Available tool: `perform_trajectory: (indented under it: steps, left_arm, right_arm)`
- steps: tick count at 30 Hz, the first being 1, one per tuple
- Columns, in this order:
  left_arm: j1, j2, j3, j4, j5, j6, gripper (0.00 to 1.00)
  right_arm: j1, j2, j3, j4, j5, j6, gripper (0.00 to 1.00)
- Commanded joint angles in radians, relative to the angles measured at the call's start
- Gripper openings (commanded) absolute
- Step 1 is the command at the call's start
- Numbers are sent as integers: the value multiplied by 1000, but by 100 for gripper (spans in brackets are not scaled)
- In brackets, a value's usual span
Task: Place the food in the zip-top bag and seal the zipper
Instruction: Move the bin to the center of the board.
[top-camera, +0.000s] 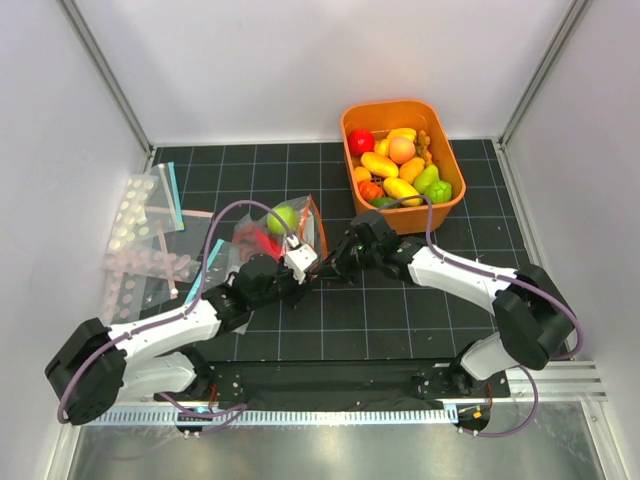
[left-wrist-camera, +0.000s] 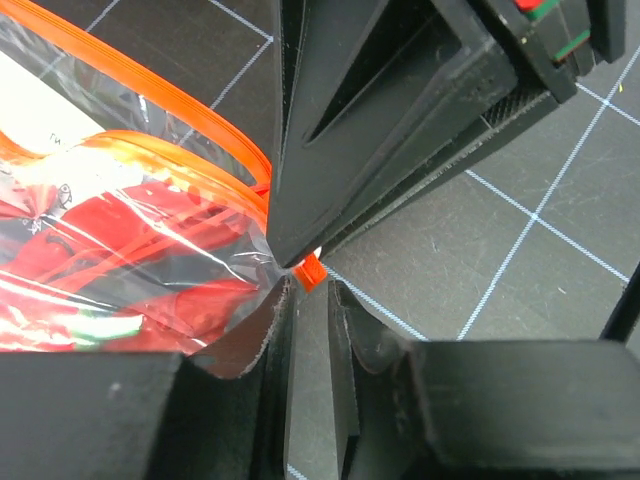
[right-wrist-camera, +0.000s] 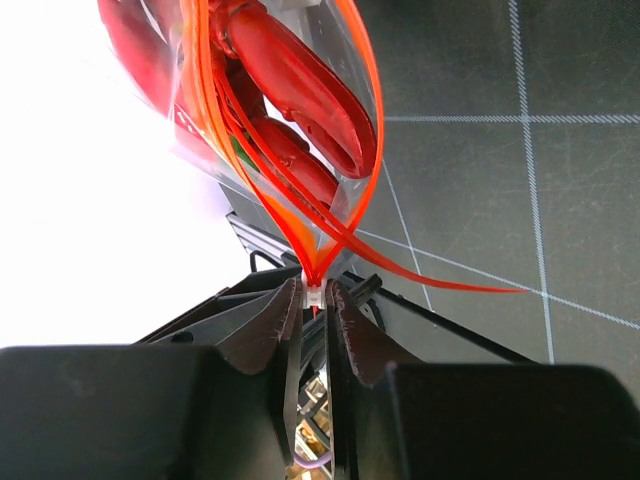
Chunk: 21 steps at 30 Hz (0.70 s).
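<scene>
The clear zip-top bag (top-camera: 300, 228) lies on the mat with the round light-green fruit (top-camera: 283, 218) and the red lobster (top-camera: 256, 243) inside. My left gripper (top-camera: 303, 262) is open to a narrow gap, still empty, just short of the bag's corner (left-wrist-camera: 240, 290), by the end of the red-orange zipper (left-wrist-camera: 180, 110). My right gripper (top-camera: 333, 265) faces it, shut on the small white slider (right-wrist-camera: 315, 294) where the zipper strips (right-wrist-camera: 370, 150) meet. Beyond the slider the two strips bow apart, and the lobster (right-wrist-camera: 300, 90) shows between them. The two grippers nearly touch.
An orange bin (top-camera: 447, 205) of yellow, orange and green toy produce stands at the back right. Flat clear bags with teal strips (top-camera: 140, 235) lie at the left. White walls close the cell at back and sides.
</scene>
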<state>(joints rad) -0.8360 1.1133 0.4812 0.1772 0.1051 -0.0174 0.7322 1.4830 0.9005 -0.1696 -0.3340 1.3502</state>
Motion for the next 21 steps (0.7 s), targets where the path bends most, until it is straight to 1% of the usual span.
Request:
perform_trajectory:
  steps: [1, 2, 5, 6, 7, 9, 13, 21]
  left_arm:
    - [-8, 19, 11, 76, -15, 13, 21]
    - [-8, 19, 13, 79, -15, 13, 21]
    - [-8, 36, 16, 77, -36, 13, 15]
    - [-9, 37, 19, 77, -42, 13, 12]
    - [-8, 43, 20, 79, -47, 13, 7]
    - [-8, 45, 23, 81, -53, 13, 0]
    - [-9, 30, 31, 76, -36, 13, 0]
    - [-35, -69, 8, 28, -8, -12, 0]
  right_arm:
    - [7, -47, 28, 16, -13, 27, 1]
    - [7, -46, 28, 15, -11, 27, 1]
    - [7, -46, 25, 15, -11, 30, 1]
    - [9, -46, 25, 12, -13, 27, 1]
    - [7, -47, 25, 10, -11, 26, 1]
    - [7, -49, 25, 2, -8, 21, 1]
    - [7, -50, 21, -8, 0, 10, 1]
    - [1, -27, 51, -47, 26, -34, 1]
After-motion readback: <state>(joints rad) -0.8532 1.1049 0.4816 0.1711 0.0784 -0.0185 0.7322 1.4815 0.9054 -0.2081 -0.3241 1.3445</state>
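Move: Just off the left fingertips, about 1 cm forward and 1 cm right at nearly the same height, sits the orange zipper end; the right fingers already grip just past it, so from the right hand it lies some 1 cm back and 1 cm below. The green apple in the bag is roughly 12 cm ahead of the left hand and 7 cm left, the red lobster about 7 cm ahead and 12 cm left, both somewhat lower. Closing its slightly open fingers fully, the left hand eases about half a centimetre down and forward to pinch the orange zipper end beside the right fingertips, then, shut, draws up and back by under 1 cm. The right hand keeps its grip on the zipper and stays almost in place, sinking perhaps half a centimetre. ##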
